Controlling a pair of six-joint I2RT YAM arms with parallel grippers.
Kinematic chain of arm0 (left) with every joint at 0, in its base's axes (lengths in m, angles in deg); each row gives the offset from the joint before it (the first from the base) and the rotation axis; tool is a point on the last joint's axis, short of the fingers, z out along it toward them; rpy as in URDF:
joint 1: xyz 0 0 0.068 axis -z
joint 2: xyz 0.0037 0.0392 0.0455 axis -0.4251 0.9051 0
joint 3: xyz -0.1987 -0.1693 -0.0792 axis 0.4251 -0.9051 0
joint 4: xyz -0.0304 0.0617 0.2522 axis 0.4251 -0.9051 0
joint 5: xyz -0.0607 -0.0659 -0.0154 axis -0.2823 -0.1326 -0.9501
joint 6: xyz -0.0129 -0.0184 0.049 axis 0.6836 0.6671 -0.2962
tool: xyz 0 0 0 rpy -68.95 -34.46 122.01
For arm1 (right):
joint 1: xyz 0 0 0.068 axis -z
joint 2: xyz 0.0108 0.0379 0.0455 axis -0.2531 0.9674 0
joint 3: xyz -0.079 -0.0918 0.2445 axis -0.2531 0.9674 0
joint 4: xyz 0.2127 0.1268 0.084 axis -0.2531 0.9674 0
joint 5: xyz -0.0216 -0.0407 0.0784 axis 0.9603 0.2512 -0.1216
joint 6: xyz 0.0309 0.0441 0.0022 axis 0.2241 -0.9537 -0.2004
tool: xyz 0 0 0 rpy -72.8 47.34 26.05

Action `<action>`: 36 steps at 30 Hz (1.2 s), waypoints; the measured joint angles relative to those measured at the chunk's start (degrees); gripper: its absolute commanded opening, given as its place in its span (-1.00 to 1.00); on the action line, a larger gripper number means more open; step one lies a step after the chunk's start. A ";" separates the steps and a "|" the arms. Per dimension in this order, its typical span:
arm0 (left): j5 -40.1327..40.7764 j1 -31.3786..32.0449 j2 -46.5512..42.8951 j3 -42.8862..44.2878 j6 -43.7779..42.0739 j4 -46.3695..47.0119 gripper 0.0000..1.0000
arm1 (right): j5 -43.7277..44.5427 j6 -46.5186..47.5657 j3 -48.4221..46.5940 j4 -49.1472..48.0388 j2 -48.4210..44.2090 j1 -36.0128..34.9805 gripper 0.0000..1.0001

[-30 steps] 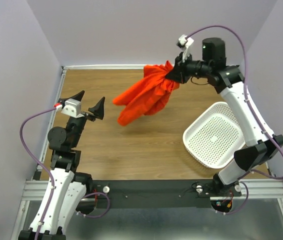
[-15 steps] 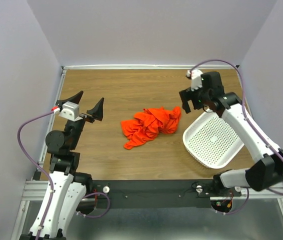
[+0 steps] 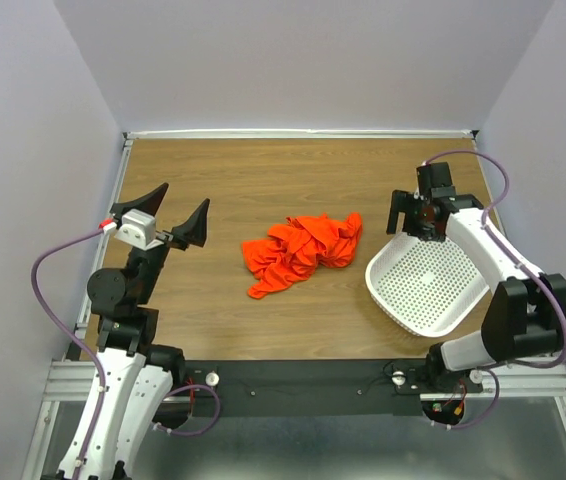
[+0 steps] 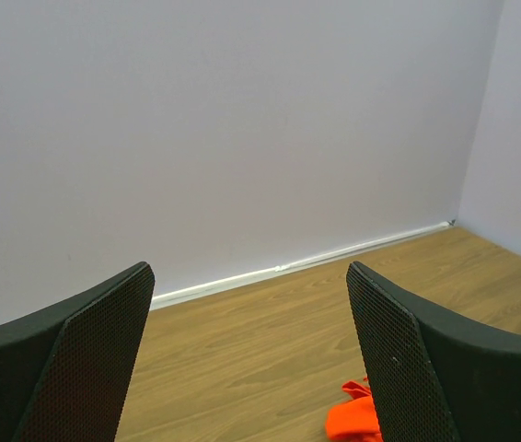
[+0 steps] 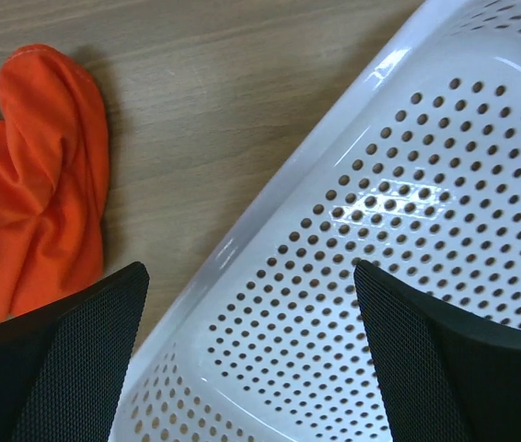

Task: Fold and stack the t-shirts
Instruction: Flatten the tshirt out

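Observation:
One orange-red t-shirt lies crumpled in a heap on the middle of the wooden table, and nothing holds it. My right gripper hangs open and empty to its right, above the basket's far-left rim. The right wrist view has the open right gripper over that rim, with a fold of the t-shirt at the left. My left gripper is raised at the table's left side, open and empty. In the left wrist view the left gripper points at the far wall, and a scrap of the t-shirt shows low down.
A white perforated basket sits tilted at the right of the table, its inside holding nothing that I can see. Lilac walls close in the table on three sides. A black rail runs along the near edge.
The right gripper opened and let go of the t-shirt, which fell from the air into a heap on the table. The right arm then swung right and down over the basket.

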 measured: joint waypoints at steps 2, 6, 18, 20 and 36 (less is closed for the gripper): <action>-0.02 0.00 -0.07 0.00 0.00 0.02 0.86 | -0.76 -2.10 0.00 -0.68 2.21 0.00 0.92; -0.02 0.00 -0.09 0.00 0.00 0.02 0.86 | -1.31 -4.44 -0.02 -2.14 6.80 0.00 0.65; -0.02 0.02 -0.11 0.00 0.00 0.00 0.86 | -0.42 -4.68 -0.50 -2.69 12.26 0.00 -0.51; -0.02 0.02 -0.11 0.00 0.00 0.00 0.86 | 0.76 -2.27 -1.46 -2.91 12.81 0.02 -0.69; -0.20 0.02 -0.28 0.00 -0.02 0.04 0.86 | 9.53 34.23 -24.15 -8.55 33.66 0.85 -0.99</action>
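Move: The right hand hangs open above the left rim of the empty white bin: the rim is about 1 cm ahead, 1 cm left and 6 cm below. The bin's middle is some 7 cm back and 6 cm to the hand's right; the bunched orange t-shirt lies about 20 cm left, 3 cm back and 12 cm below. From the idle left hand the rim is roughly 36 cm right, 3 cm ahead and 32 cm lower. The right hand sinks about 6 cm, pinches the bin rim and swings it 14 cm forward-right, counter-clockwise. ##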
